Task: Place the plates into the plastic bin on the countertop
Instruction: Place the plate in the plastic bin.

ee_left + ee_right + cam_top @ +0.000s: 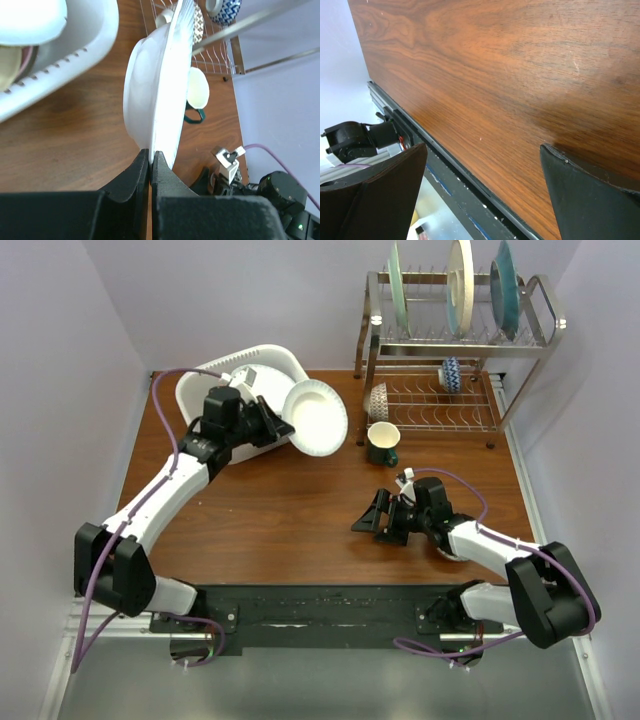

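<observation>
A white plate (315, 418) hangs tilted on edge over the countertop (290, 500), just right of the white plastic bin (270, 352). My left gripper (278, 420) is shut on its rim. In the left wrist view the plate (165, 85) stands edge-on, and the gripper (150, 155) pinches its lower rim. The bin (75, 55) at upper left holds other plates (10, 62). Three more plates (460, 285) stand in the wire rack. My right gripper (372, 515) is wide open and empty, low over the wood (510, 75) near the front edge.
The steel wire rack (520, 335) stands at the back right with two patterned bowls (378, 400) on its lower tier. A dark green mug (382, 444) sits in front of it, close to the held plate. A black rail (460, 185) runs along the table's near edge.
</observation>
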{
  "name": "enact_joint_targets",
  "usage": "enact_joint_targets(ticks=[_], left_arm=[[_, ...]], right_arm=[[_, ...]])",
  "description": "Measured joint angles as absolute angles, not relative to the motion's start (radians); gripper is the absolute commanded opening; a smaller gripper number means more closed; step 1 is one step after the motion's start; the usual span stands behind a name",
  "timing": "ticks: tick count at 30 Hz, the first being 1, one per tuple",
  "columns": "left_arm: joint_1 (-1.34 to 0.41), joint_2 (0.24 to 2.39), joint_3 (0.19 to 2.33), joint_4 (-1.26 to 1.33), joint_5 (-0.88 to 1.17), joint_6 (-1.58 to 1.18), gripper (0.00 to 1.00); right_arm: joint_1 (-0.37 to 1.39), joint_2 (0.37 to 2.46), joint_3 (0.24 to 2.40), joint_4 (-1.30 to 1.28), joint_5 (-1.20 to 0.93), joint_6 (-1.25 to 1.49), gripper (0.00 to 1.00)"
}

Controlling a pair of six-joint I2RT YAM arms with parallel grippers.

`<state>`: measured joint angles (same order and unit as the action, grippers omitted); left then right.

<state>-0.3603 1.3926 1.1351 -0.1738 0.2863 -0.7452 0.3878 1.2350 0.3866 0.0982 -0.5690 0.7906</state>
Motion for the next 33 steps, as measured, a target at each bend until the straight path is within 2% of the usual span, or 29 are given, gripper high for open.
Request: enact_joint_targets(ticks=[12,33], left_arm=[[-0.295,1.499,1.308,-0.212,0.333,-0.718,0.00],[-0.125,1.576,1.353,-0.204,0.411,-0.729,0.00]], right_arm=[[0.388,1.239,0.385,0.098,-0.570,0.788,0.99],[0.388,1.258,0.383,0.098,-0.572,0.769,0.99]])
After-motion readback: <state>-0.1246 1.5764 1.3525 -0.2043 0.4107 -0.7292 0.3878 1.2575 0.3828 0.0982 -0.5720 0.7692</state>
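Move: I hold the white plate by its rim in my left hand. The middle of the plastic bin is about 16 cm ahead of that hand and 13 cm to its left, some 17 cm lower. The stacked white plate in it lies about 15 cm ahead, 8 cm left and 13 cm down. The green mug stands about 23 cm to the right, 4 cm ahead and 19 cm below. From my idle right hand, the bin is roughly 30 cm ahead and 32 cm left, at about its height. Still pinching the white plate's rim, my left hand carries it forward about 8 cm towards the bin, rising some 2 or 3 cm early on and then staying nearly level. Halfway through I swing left as well, about 7 cm in all, bringing the plate in over the bin's right side. My wrist turns slightly counter-clockwise and my fingers stay shut. ##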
